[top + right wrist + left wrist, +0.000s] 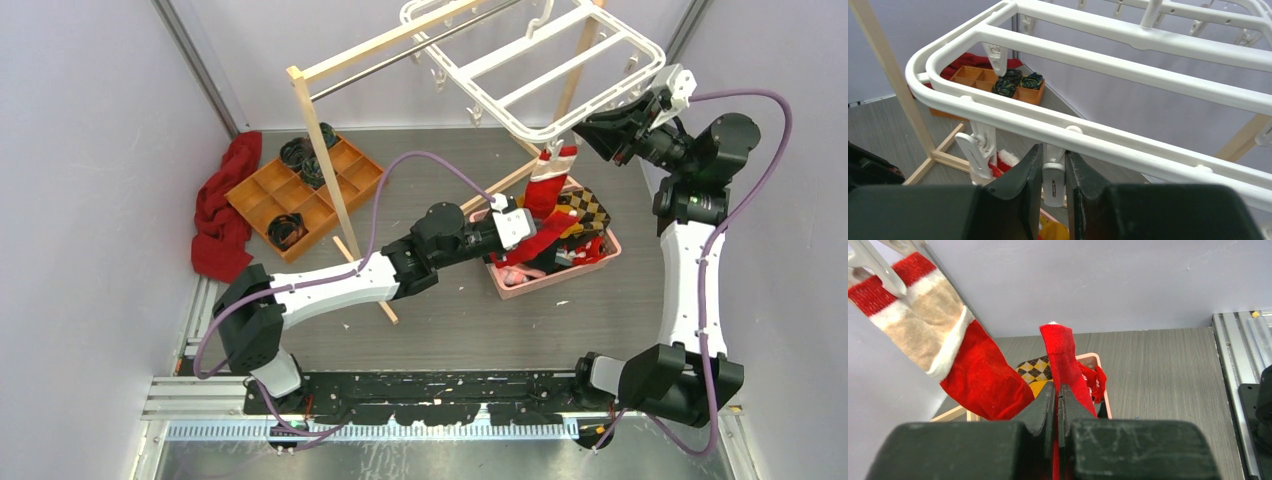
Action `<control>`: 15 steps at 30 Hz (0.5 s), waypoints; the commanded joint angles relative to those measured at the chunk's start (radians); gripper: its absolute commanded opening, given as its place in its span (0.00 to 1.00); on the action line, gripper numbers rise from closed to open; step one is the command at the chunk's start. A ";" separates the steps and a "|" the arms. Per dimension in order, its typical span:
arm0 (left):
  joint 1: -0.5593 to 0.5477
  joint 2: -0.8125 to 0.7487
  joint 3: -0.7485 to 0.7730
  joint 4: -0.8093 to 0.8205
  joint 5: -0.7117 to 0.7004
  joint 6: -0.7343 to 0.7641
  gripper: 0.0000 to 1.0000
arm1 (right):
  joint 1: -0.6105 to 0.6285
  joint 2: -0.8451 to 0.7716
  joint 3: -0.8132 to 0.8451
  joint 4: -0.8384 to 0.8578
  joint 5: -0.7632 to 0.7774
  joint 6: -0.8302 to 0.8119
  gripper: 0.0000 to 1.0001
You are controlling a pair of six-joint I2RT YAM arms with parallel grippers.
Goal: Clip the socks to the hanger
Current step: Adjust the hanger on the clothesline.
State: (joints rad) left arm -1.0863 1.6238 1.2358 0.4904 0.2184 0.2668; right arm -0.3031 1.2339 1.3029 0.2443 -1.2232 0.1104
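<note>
The white hanger [500, 113] hangs from the wooden rack at the back. One red sock with a white cuff [545, 185] dangles from a clip on its near edge. It also shows in the left wrist view as the hanging sock [968, 375]. My left gripper [1058, 387] is shut on a second red sock [1060, 352], which stands up between the jaws above the pink basket [565, 272]. My right gripper [1053, 150] sits under the hanger's rim [1128, 37]. Its jaws press both sides of a white clip [1053, 182], right beside the clip holding the first sock.
The pink basket holds checkered and mustard garments and more red socks. The light wooden rack [320, 150] stands mid-table with its feet near my left arm. An orange compartment tray [300, 185] and a dark red cloth [220, 210] lie at the back left.
</note>
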 commanded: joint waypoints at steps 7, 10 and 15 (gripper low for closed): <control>-0.003 -0.051 0.004 0.077 -0.114 0.048 0.00 | 0.123 -0.133 -0.036 -0.078 0.082 0.019 0.13; -0.003 -0.079 -0.024 0.079 -0.139 0.060 0.00 | 0.180 -0.139 -0.031 -0.125 0.127 -0.002 0.13; -0.003 -0.122 -0.066 0.082 -0.181 0.076 0.00 | 0.227 -0.128 -0.016 -0.143 0.180 0.024 0.12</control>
State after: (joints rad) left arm -1.0863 1.5787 1.1908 0.4995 0.0956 0.3111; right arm -0.0963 1.1061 1.2636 0.1402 -1.1011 0.1192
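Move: The right hand already grips one of the hanger's clips, close beneath the near rail; it takes the clip towards the red sock gripped in the left fingers, about 13 cm back, 10 cm left and 12 cm lower. The clip carrying the hung sock is some 4 cm back and 6 cm left, nearly level. From the left hand, the right hand's clip lies about 13 cm ahead, 10 cm right and 12 cm above. Leftward and back, about 7 cm in all and rising only slightly, the right hand pulls the hanger by its clip towards the left hand's sock, its grip unchanged. The left hand keeps the red sock pinched and eases about 2 cm forward and left, turning slightly counter-clockwise. ##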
